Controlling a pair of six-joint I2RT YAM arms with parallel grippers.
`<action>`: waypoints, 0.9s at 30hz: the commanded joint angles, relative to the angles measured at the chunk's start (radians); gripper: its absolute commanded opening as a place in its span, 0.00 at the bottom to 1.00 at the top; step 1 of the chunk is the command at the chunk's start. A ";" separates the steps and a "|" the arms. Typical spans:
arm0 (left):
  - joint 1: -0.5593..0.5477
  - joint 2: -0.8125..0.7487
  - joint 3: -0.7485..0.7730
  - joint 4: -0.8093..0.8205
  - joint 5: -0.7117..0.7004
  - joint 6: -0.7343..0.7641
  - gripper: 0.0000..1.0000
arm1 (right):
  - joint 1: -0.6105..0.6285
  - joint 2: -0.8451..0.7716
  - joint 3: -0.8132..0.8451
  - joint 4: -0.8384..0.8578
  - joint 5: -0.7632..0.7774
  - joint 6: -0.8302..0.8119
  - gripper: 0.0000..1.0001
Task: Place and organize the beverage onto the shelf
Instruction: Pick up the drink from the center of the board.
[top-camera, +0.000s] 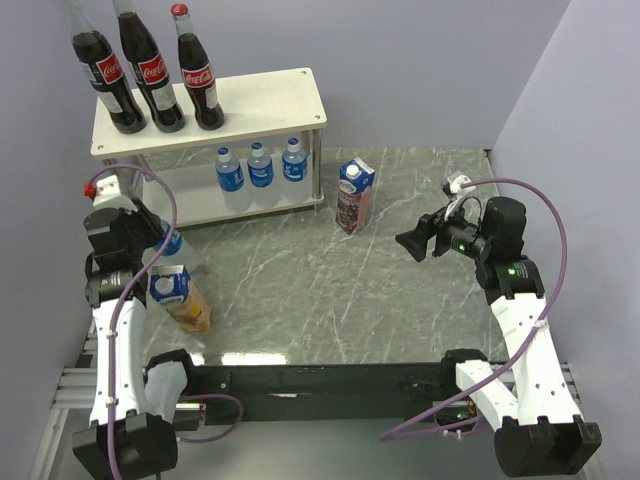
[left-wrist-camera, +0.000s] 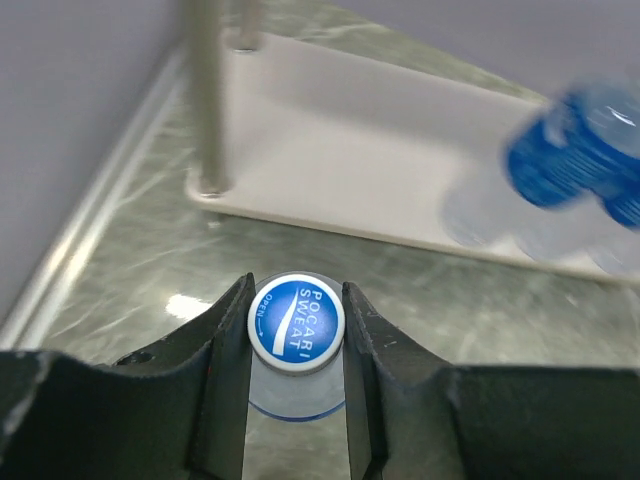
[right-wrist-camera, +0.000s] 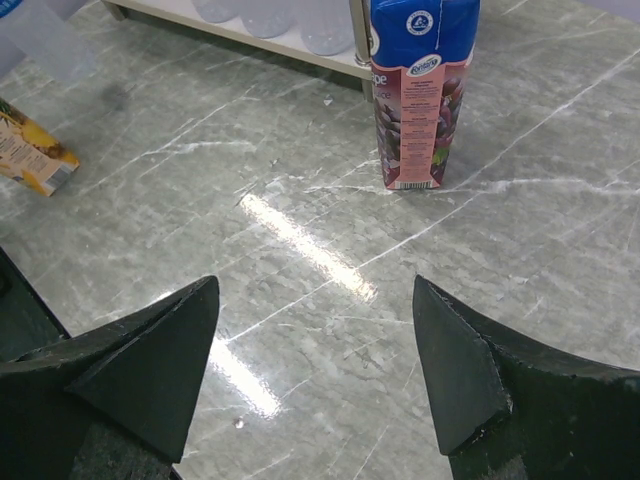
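Three cola bottles (top-camera: 150, 70) stand on the shelf's top board (top-camera: 270, 100). On its lower board stand three water bottles (top-camera: 260, 165). My left gripper (top-camera: 163, 252) (left-wrist-camera: 297, 292) is shut on the blue-capped neck of a fourth water bottle (top-camera: 173, 243) (left-wrist-camera: 296, 321), which is lifted off the table left of the shelf's lower board (left-wrist-camera: 400, 160). The yellow juice carton (top-camera: 182, 298) (right-wrist-camera: 30, 155) is just in front of that gripper. The purple juice carton (top-camera: 355, 195) (right-wrist-camera: 420, 90) stands upright right of the shelf. My right gripper (top-camera: 418, 243) (right-wrist-camera: 315, 285) hangs open and holds nothing, well short of that carton.
Grey walls close in the table on the left, back and right. A silver shelf leg (left-wrist-camera: 205, 100) rises close ahead of the left gripper. Blurred water bottles (left-wrist-camera: 585, 150) fill the lower board's right part. A shelf corner leg (right-wrist-camera: 360, 40) stands beside the purple carton.
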 joint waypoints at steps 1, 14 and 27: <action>-0.041 -0.077 -0.006 0.240 0.203 0.039 0.00 | -0.009 -0.003 0.003 0.020 -0.020 -0.008 0.84; -0.326 -0.054 -0.036 0.406 0.435 0.094 0.00 | -0.008 0.064 -0.001 -0.129 -0.354 -0.247 0.84; -0.869 0.116 0.017 0.559 0.303 0.023 0.00 | 0.148 0.050 -0.052 -0.129 -0.410 -0.402 0.84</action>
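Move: In the left hand already hangs the Pocari drink, held at its cap; the open centre of the board lies about 35 cm to that hand's right, 3 back and 25 below. The orange carton stands some 18 cm back and 5 right, the nearest shelf bottle about 14 ahead and 18 right. From the right hand the held drink is roughly 60 cm left and 6 ahead, the grape carton 18 ahead and 13 left. Swinging quickly to the right, the left hand carries the drink some 30 cm clear of the board towards its centre and the right hand, past the front of the shelf, turning about 60 degrees clockwise and easing slightly back late on, grip kept. The open, empty right hand starts a little later, going back and left towards the drink, sinking slightly and turning 30 degrees counter-clockwise. ##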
